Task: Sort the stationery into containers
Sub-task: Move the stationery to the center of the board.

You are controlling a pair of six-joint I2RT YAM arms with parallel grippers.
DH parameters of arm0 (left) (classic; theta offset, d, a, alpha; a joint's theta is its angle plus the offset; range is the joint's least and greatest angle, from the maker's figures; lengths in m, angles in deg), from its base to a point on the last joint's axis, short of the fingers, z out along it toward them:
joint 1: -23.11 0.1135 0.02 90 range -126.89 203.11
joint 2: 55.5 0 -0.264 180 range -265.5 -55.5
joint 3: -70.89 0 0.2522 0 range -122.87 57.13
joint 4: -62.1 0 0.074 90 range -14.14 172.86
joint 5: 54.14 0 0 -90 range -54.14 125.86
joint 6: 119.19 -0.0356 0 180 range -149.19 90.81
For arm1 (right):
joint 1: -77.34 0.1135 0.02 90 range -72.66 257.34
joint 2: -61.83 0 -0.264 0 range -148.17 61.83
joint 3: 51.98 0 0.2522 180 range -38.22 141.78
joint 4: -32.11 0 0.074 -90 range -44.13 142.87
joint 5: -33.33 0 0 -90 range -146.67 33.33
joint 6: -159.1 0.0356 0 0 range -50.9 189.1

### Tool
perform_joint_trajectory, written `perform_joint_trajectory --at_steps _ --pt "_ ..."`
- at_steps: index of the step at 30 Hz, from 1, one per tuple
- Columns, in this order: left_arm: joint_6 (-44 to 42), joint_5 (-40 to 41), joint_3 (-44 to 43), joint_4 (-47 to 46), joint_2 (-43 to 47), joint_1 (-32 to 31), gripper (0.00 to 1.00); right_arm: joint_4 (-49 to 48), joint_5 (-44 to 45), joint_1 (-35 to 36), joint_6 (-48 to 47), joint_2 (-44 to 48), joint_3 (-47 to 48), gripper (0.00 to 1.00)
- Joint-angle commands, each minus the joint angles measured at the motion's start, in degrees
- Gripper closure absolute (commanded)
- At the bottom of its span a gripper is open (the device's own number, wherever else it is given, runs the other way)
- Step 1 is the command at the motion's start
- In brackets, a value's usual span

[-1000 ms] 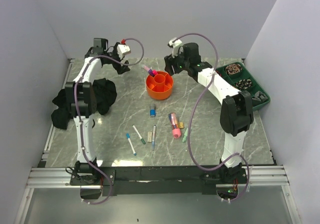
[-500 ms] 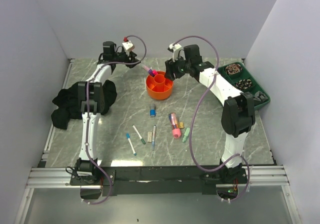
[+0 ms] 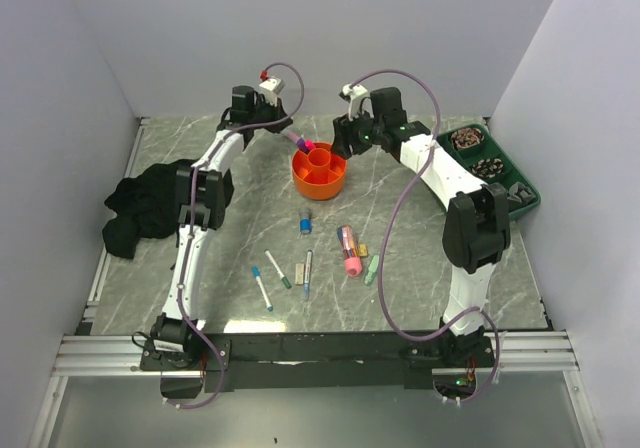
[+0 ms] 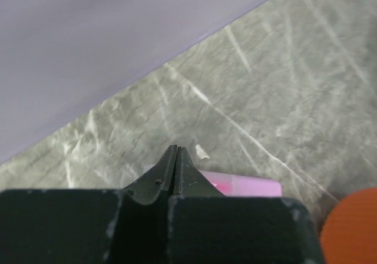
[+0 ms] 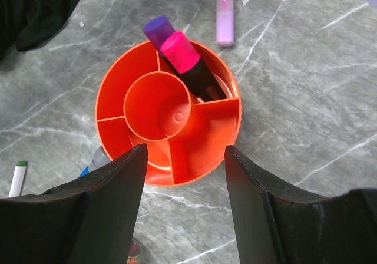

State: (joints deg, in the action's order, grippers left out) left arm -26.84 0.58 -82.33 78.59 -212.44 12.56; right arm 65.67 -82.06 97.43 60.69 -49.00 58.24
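The orange holder (image 3: 319,171) stands at the back middle of the table. A purple-capped marker (image 5: 157,27) and a pink-capped marker (image 5: 179,50) lean in one of its ring compartments (image 5: 203,78). My right gripper (image 5: 184,152) hangs open by the holder's (image 5: 147,108) back right rim, holding nothing. My left gripper (image 4: 177,149) is shut with nothing between its tips, low over the table behind the holder. A pale pink marker (image 4: 247,186) lies just beyond the tips, also seen in the right wrist view (image 5: 224,10). Several pens, markers and erasers (image 3: 307,268) lie loose in front of the holder, among them a pink marker (image 3: 350,253).
A black cloth bundle (image 3: 150,203) lies at the left, behind my left arm. A dark green compartment tray (image 3: 495,168) sits at the right edge. The grey back wall runs close behind both grippers.
My left arm has swung right along the back wall towards the holder, and its gripper has gone from open to shut. The right gripper has barely moved.
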Motion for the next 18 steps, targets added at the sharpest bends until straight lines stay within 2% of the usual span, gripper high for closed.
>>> perform_joint_trajectory --at_steps 1,6,14,18 --pt "-3.99 9.53 -4.94 8.25 -0.56 -2.54 0.99 -0.63 -0.54 -1.11 1.28 -0.09 1.53 0.37" --pt "-11.92 16.47 -5.21 16.51 -0.20 -6.68 0.99 -0.81 -0.80 -1.90 2.16 -1.76 3.81 0.37" --pt "-15.26 19.73 -6.18 20.39 -1.00 -8.09 0.99 -0.19 -2.12 -3.31 3.48 -3.26 6.01 0.37" --pt "-16.33 22.62 -0.39 20.23 2.33 -7.74 0.99 -0.28 -2.21 -3.75 3.57 -3.87 6.28 0.37"
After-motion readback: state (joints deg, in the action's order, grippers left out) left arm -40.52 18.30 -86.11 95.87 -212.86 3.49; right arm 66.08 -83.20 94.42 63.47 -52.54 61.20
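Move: The highlighter lies on the table about 2 cm back, 4 cm to the right and some 6 cm below my shut left fingertips. The orange organizer's middle is about 13 cm back and 11 cm to the right of that hand, 5 cm down. The purple and pink markers in it lean roughly 8 cm back and 9 cm right. From my right hand the highlighter is some 13 cm forward, 13 cm left and 17 cm below. With its fingers kept shut, I bring my left hand down and to the right by about 4 cm each and draw it back some 3 cm, over the highlighter towards the organizer. As it sinks I roll it about 20 degrees, left side rising, so the tips point more steeply down, and they seem to push the highlighter. My right hand, half open and empty, eases some 3 cm forward and right. ##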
